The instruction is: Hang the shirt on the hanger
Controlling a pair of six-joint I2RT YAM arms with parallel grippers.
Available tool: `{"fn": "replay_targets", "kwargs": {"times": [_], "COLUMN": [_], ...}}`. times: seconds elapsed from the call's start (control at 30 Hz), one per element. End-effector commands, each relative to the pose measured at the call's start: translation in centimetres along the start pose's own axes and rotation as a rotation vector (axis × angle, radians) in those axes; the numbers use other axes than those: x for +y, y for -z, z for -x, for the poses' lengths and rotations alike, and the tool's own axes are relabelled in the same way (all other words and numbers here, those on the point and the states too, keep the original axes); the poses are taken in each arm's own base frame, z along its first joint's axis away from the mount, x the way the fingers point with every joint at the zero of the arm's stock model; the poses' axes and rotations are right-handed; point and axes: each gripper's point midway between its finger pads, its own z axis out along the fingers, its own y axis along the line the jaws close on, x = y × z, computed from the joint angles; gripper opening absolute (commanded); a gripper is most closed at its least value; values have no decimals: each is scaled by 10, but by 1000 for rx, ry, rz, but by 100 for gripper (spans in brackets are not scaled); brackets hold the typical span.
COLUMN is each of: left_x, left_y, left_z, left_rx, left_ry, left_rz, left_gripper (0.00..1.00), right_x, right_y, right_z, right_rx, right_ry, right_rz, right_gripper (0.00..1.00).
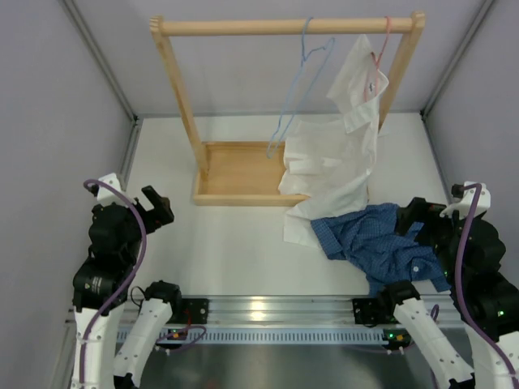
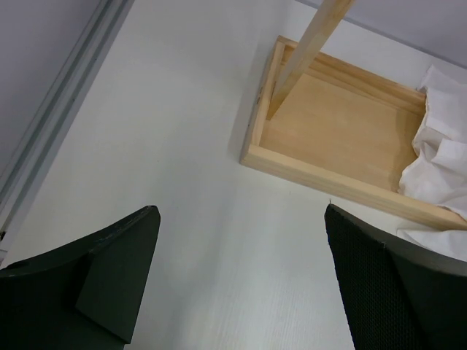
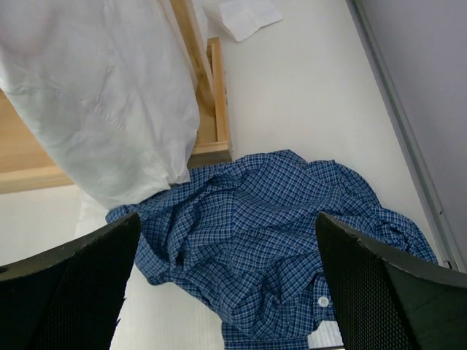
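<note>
The dark blue checked shirt (image 1: 377,243) lies crumpled on the table at the front right, partly under the hem of a white shirt; it takes up the middle and lower part of the right wrist view (image 3: 270,240). The light blue wire hanger (image 1: 296,89) hangs bare from the wooden rail, left of the white shirt. My right gripper (image 1: 418,217) is open and empty, just above the blue shirt's right side (image 3: 228,216). My left gripper (image 1: 158,207) is open and empty over bare table at the left (image 2: 241,211), far from both.
A wooden rack (image 1: 284,26) with a tray base (image 1: 243,174) stands at the back. A white shirt (image 1: 340,154) hangs on a thin pink hanger (image 1: 379,57) and drapes onto the base. Grey walls close in both sides.
</note>
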Motion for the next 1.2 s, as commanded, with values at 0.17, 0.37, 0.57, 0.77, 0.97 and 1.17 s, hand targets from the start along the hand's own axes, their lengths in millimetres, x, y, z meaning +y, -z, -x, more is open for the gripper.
{"fn": "replay_targets", "kwargs": {"times": [0.17, 0.37, 0.57, 0.77, 0.97, 1.17], "left_x": [-6, -15, -12, -14, -14, -14], "left_y": [0, -28, -34, -25, -22, -20], "left_z": [5, -19, -26, -20, -19, -18], "left_rx": [-19, 38, 56, 8, -7, -17], "left_ry": [38, 66, 76, 89, 93, 95], "left_rz": [-22, -52, -28, -58, -68, -75], "left_gripper": [98, 98, 98, 98, 98, 98], "right_x": [-2, 22, 17, 16, 39, 54], "right_y": [9, -28, -80, -128, -143, -136], "right_z": [9, -39, -87, -158, -221, -232], "right_rx": [-15, 212, 381, 575, 692, 674], "right_ry": [-15, -62, -115, -45, -32, -33], "right_rz": [-6, 33, -135, -234, -208, -179], "right_gripper": [100, 99, 100, 99, 99, 12]}}
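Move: The blue shirt lies crumpled on the table below the right hand, its middle about 3 cm ahead, dead level sideways and some 29 cm down. From that hand, the white cloth's low hanging end is roughly 12 cm ahead and 13 cm to the left, and the rack base's near right corner 13 cm ahead and 4 cm left. For the left hand the shirt is about 49 cm to the right, 2 cm back and 27 cm below. The right fingers come down into the shirt and pinch a fold in its left half, closing from wide open to nearly shut. To get there the hand plunges about 28 cm, edging forward and then left, while the wrist tips down nearly 50 degrees. The empty left hand dips about 5 cm and comes back up slightly, staying open. ##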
